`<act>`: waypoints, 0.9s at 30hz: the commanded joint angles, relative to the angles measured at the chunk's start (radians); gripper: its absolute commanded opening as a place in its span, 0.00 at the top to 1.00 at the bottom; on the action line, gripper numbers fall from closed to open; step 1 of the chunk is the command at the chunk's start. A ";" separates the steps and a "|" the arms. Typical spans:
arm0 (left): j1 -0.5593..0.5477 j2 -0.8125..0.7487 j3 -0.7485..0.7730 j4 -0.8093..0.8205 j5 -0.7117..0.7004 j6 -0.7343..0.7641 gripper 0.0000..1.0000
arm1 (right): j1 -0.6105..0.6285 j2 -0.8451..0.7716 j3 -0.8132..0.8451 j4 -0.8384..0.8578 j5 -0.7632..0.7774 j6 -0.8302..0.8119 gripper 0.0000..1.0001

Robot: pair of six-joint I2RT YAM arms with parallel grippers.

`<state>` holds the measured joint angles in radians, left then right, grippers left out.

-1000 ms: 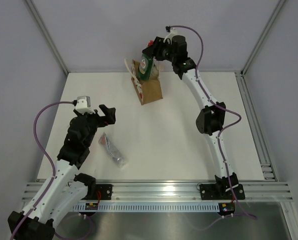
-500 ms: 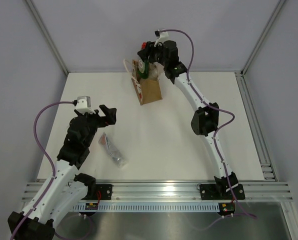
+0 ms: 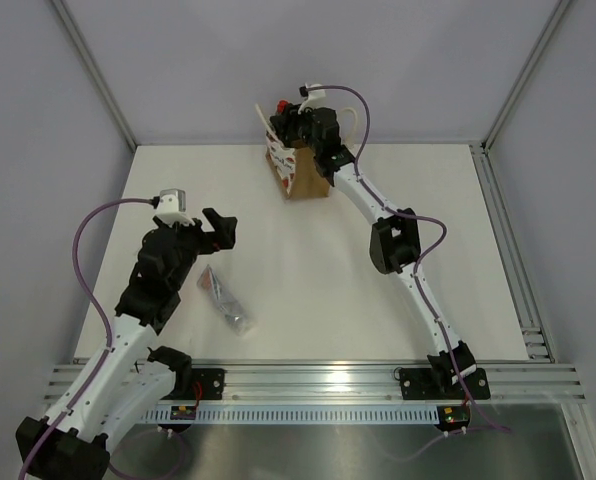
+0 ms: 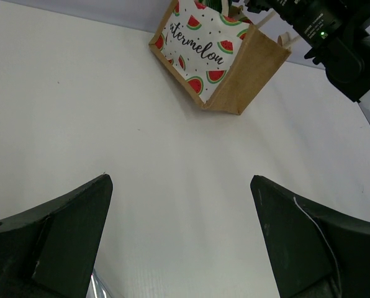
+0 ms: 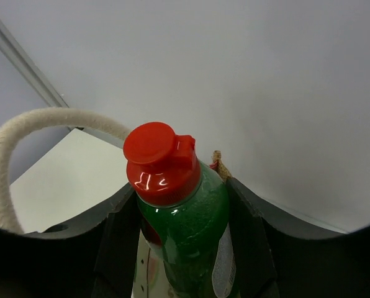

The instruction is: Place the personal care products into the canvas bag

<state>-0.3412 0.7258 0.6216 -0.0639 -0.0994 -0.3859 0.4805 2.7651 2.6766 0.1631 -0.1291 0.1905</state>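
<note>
The canvas bag (image 3: 311, 181) stands at the back of the table, its cream watermelon-print side (image 4: 200, 46) turned toward the left arm. My right gripper (image 3: 296, 123) hovers right over the bag's mouth, shut on the dark green bottle (image 5: 191, 236) with the red top (image 5: 162, 162). That top (image 3: 282, 107) pokes out beside a cream handle (image 5: 30, 127). The silvery squeeze tube (image 3: 228, 301) lies flat on the table near the left arm. My left gripper (image 3: 218, 229) (image 4: 180, 236) hangs open over bare table just beyond the tube, with nothing between its fingers.
The white tabletop (image 3: 308, 280) is bounded by an aluminium rail (image 3: 318, 378) at the near edge and metal frame posts (image 3: 93, 75) at the back corners. Grey walls close in on the back and sides.
The right arm has swung left with the green bottle and lowered it into the bag. The left arm and the tube have stayed put.
</note>
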 commanded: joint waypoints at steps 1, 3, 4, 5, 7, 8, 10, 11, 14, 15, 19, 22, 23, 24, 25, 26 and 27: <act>0.004 0.011 0.058 0.010 0.023 -0.004 0.01 | 0.020 -0.015 0.062 0.164 0.062 0.020 1.00; 0.004 0.017 0.063 0.016 0.021 -0.001 0.01 | 0.024 -0.012 0.048 0.155 0.040 0.044 1.00; 0.004 0.020 0.063 0.018 0.021 -0.002 0.01 | 0.024 -0.010 0.043 0.148 0.031 0.052 1.00; 0.004 0.026 0.063 0.019 0.024 -0.002 0.01 | 0.026 -0.012 0.039 0.147 0.007 0.059 1.00; 0.002 0.032 0.061 0.029 0.027 -0.002 0.01 | 0.026 -0.018 0.020 0.136 -0.018 0.070 1.00; 0.004 0.038 0.061 0.032 0.030 0.001 0.01 | 0.027 -0.019 0.013 0.131 -0.047 0.070 1.00; 0.004 0.043 0.059 0.036 0.033 0.002 0.01 | 0.033 -0.033 -0.027 0.116 -0.055 0.057 1.00; 0.004 0.043 0.059 0.039 0.033 0.004 0.01 | 0.035 -0.036 -0.053 0.112 -0.063 0.026 1.00; 0.004 0.041 0.050 0.049 0.038 0.002 0.01 | 0.046 -0.045 -0.084 0.081 -0.084 -0.029 1.00; 0.004 0.040 0.049 0.049 0.040 0.004 0.01 | 0.044 -0.045 -0.096 0.061 -0.090 -0.040 0.99; 0.004 0.026 0.043 0.042 0.043 -0.002 0.01 | 0.055 -0.068 -0.132 0.032 -0.145 -0.056 0.72; 0.004 0.006 0.040 0.042 0.041 -0.010 0.01 | 0.066 -0.105 -0.153 0.015 -0.150 -0.082 0.30; 0.004 0.003 0.036 0.042 0.040 -0.010 0.01 | 0.069 -0.114 -0.147 -0.006 -0.156 -0.086 0.23; 0.004 -0.002 0.033 0.042 0.040 -0.013 0.01 | 0.069 -0.134 -0.143 -0.017 -0.162 -0.092 0.18; 0.004 -0.009 0.032 0.044 0.043 -0.016 0.01 | 0.069 -0.146 -0.138 -0.030 -0.174 -0.101 0.07; 0.004 -0.011 0.029 0.044 0.043 -0.018 0.01 | 0.069 -0.160 -0.132 -0.054 -0.182 -0.106 0.02; 0.004 -0.014 0.027 0.042 0.043 -0.021 0.01 | 0.069 -0.188 -0.127 -0.069 -0.190 -0.111 0.00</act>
<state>-0.3412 0.7349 0.6407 -0.0727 -0.0772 -0.3931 0.5201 2.7251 2.5294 0.1238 -0.2535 0.1154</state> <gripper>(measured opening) 0.985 0.971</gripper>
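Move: The green bottle with the red cap is still held by the right hand at the bag's mouth; the canvas bag's middle lies about 4 cm to that hand's right, 3 cm back and some 12 cm below it. The bag's left rope handle stands roughly 6 cm to the hand's left, its right handle some 16 cm to the right, both about level with it in reach and height. From the left hand the bag is about 33 cm ahead, 22 cm right and 14 cm lower. The green bottle is lowered into the canvas bag by the right hand, which first eases left and slightly down, then sinks faster, about 5 cm down in all and 3 to 4 cm left, while drawing back a similar amount. The wrist turns some 10 degrees counter-clockwise, its left side dipping; near the bottom the fingers open wide and give up their grip on the bottle. ##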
